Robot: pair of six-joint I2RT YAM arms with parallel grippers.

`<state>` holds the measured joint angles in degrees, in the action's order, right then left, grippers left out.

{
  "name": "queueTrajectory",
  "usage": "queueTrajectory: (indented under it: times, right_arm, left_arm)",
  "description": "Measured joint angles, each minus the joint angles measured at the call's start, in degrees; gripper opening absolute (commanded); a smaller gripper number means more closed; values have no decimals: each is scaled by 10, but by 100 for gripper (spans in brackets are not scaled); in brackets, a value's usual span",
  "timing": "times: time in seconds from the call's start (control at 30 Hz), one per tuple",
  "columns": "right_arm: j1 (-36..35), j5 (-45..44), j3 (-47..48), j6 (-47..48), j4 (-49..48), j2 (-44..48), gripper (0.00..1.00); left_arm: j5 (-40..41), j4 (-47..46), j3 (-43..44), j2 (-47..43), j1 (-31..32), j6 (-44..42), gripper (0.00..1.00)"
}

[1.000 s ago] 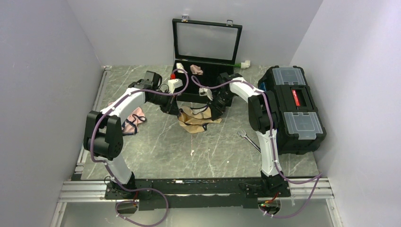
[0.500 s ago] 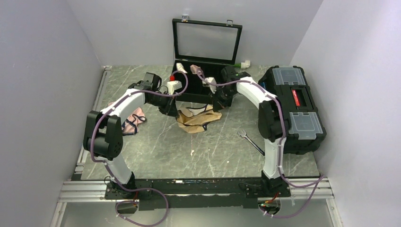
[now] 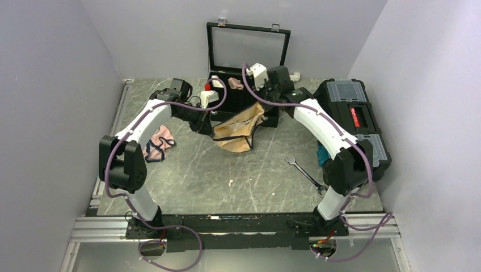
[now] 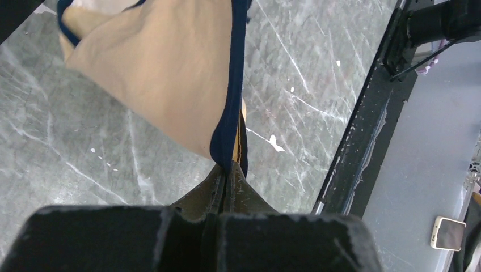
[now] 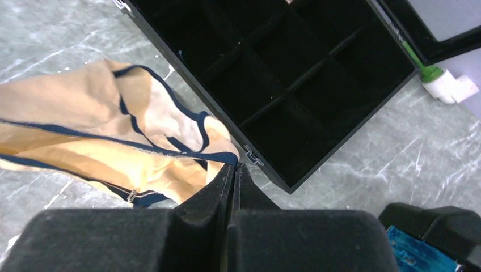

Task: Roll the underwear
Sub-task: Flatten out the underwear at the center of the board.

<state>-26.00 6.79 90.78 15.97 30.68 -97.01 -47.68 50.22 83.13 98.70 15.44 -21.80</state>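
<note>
The tan-beige underwear with dark navy edging hangs stretched above the table between both grippers, its lower part near the marble top. My left gripper is shut on its left corner; in the left wrist view the navy hem of the underwear runs straight into the closed left gripper. My right gripper is shut on the upper right corner, just in front of the case. The right wrist view shows the right gripper pinching the navy band of the underwear.
An open black compartment case stands at the back, small fabric rolls inside; its dividers lie right beyond my right gripper. Pink underwear lies at the left. A wrench and a black toolbox are at the right.
My right gripper closed on the underwear's edge and rose back toward the case. The underwear went from lying crumpled on the table to hanging stretched between both grippers.
</note>
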Motion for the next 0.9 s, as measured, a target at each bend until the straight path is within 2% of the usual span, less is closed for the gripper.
queueTrajectory:
  times: [0.13,0.23,0.53,0.67,0.9]
  right_arm:
    - [-25,-66,-1,-11,3,-19,0]
    - [-35,-99,2,-12,18,-36,0]
    - [-57,-174,3,1,71,-54,0]
    - [-56,-123,5,5,92,-52,0]
    - [-51,107,-2,3,127,-49,0]
  left_arm:
    - [-1,5,3,-10,0,9,0]
    - [30,-11,3,-22,0,37,0]
    - [244,-70,0,-48,0,79,0]
    - [301,-86,-15,-55,0,75,0]
    - [249,-94,-42,-55,0,66,0]
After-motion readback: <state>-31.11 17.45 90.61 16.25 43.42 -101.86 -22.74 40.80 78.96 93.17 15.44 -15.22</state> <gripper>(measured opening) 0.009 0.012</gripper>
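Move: The underwear is still held at one corner by each gripper. The bare patch of board it is meant for lies about 9 cm right of the left gripper, level with it and some 15 cm below. The pink underwear is 17 cm to that gripper's left and 3 cm farther out. From the right gripper the patch is roughly 10 cm back, 10 cm left and 21 cm below; the open black box's middle is 11 cm ahead, 9 cm left. Keep both grippers shut on the underwear. Lower the right about 6 cm, then sweep it back towards you and left, down to the left gripper's height. Meanwhile swing the left gripper forward and left some 6 cm each, tipping its fingers steeper and turning them counter-clockwise, then ease it back a little. ##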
